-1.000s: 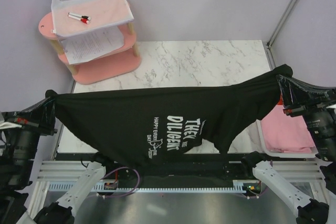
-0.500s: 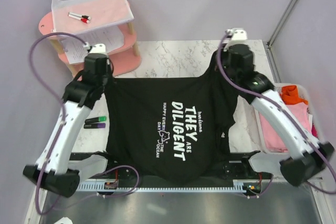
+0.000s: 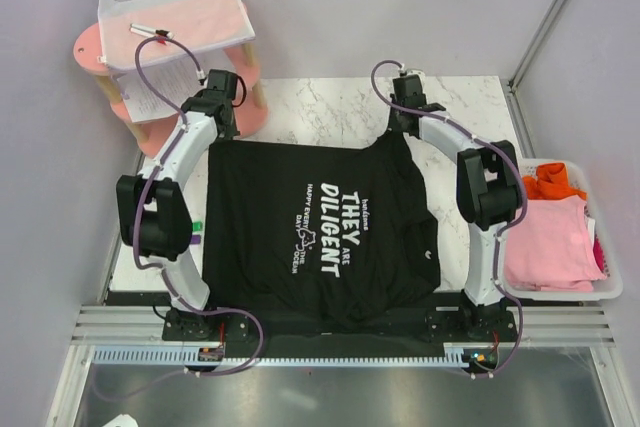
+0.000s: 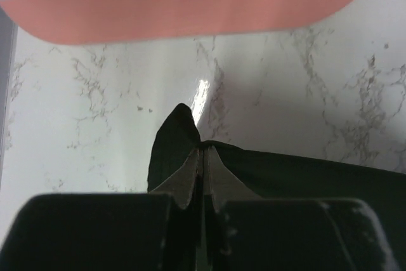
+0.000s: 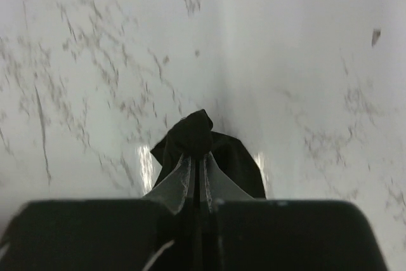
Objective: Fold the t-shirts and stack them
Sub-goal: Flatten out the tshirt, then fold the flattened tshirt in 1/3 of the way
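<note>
The black t-shirt [image 3: 320,232] with white lettering lies partly on the marble table [image 3: 310,107], its far edge held up by both grippers, its near hem hanging over the front edge. My left gripper [image 3: 222,135] is shut on the shirt's far left corner [image 4: 174,138], low over the table. My right gripper [image 3: 399,135] is shut on the far right corner, where the cloth bunches into a small knot [image 5: 196,132] past the fingertips. A pink t-shirt [image 3: 550,242] and an orange one [image 3: 553,179] lie in the white basket [image 3: 612,289] at the right.
A pink tiered stand [image 3: 195,127] at the back left holds white paper sheets [image 3: 170,82] and a marker [image 3: 150,31]; its base [image 4: 190,4] is just beyond my left gripper. Two markers [image 3: 196,233] lie by the shirt's left edge.
Both arms have swung from the table's sides to its far part, carrying the black shirt from a stretched hanging hold to lying partly on the table with its far edge still held up. Both grips stay shut.
</note>
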`<action>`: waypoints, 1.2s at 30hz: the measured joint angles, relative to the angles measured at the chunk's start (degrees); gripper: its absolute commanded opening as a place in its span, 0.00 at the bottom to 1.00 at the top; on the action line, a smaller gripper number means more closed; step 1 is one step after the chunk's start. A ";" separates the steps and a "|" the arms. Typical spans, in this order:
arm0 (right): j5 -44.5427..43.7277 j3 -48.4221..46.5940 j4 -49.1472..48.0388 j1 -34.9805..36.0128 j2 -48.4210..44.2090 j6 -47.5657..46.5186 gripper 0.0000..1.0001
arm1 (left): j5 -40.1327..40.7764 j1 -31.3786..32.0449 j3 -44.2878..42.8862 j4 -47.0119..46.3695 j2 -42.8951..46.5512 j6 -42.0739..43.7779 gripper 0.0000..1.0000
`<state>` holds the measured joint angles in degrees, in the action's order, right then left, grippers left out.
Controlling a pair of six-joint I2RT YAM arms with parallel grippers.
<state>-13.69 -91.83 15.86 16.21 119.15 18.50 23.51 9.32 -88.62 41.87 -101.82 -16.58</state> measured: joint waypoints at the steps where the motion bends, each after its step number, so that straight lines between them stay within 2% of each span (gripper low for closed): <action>1: 0.66 -2.86 -0.04 -0.61 2.14 0.31 0.00 | 0.00 -0.22 -1.68 -0.37 -1.42 0.00 0.02; 9: 4.31 -22.10 0.83 -2.62 12.46 1.25 0.00 | -0.04 -2.03 -8.09 -1.36 -6.38 0.09 0.02; 14: 5.68 -24.04 0.81 -2.47 12.61 1.18 0.00 | -0.07 -2.16 -7.78 -1.51 -6.27 0.07 0.02; 16: 6.16 -21.84 0.48 -2.45 11.58 1.20 0.00 | -0.04 -2.19 -6.73 -1.99 -5.86 0.02 0.02; 22: 7.87 -7.50 1.27 -2.49 3.17 1.49 0.00 | -0.76 -2.40 1.22 -2.03 -1.18 -1.05 0.02; 28: 9.92 9.29 -0.07 -2.45 -11.26 2.95 0.00 | -0.94 -2.49 7.72 -1.55 3.58 -3.34 0.02; 36: 12.39 22.27 -2.19 -2.10 -26.82 4.04 0.00 | -1.14 -2.51 12.33 -1.49 4.15 -5.99 0.02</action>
<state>-1.30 -69.56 13.67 14.11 92.33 22.55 22.37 6.81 -76.29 40.38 -97.67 -22.57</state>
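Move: Both closed grippers hold the t-shirt's far edge. The bare table meant for that edge lies some 4 cm back, 2 cm left and 13 cm below the left hand, and about 9 cm straight back and 8 cm below the right. From the left hand the print is roughly 18 cm back and 25 cm right, the shelf's lower board 10 cm ahead and 9 cm left, the markers 19 cm back and 10 cm left. Keep both grippers shut on the far edge and finish the fling: carry the left about 4 cm farther forward and the right about 9 cm forward and up, then reverse. Draw the left back some 8 cm while sinking towards the table; pull the right back some 18 cm, dipping slightly before climbing, its left side rolling up. ##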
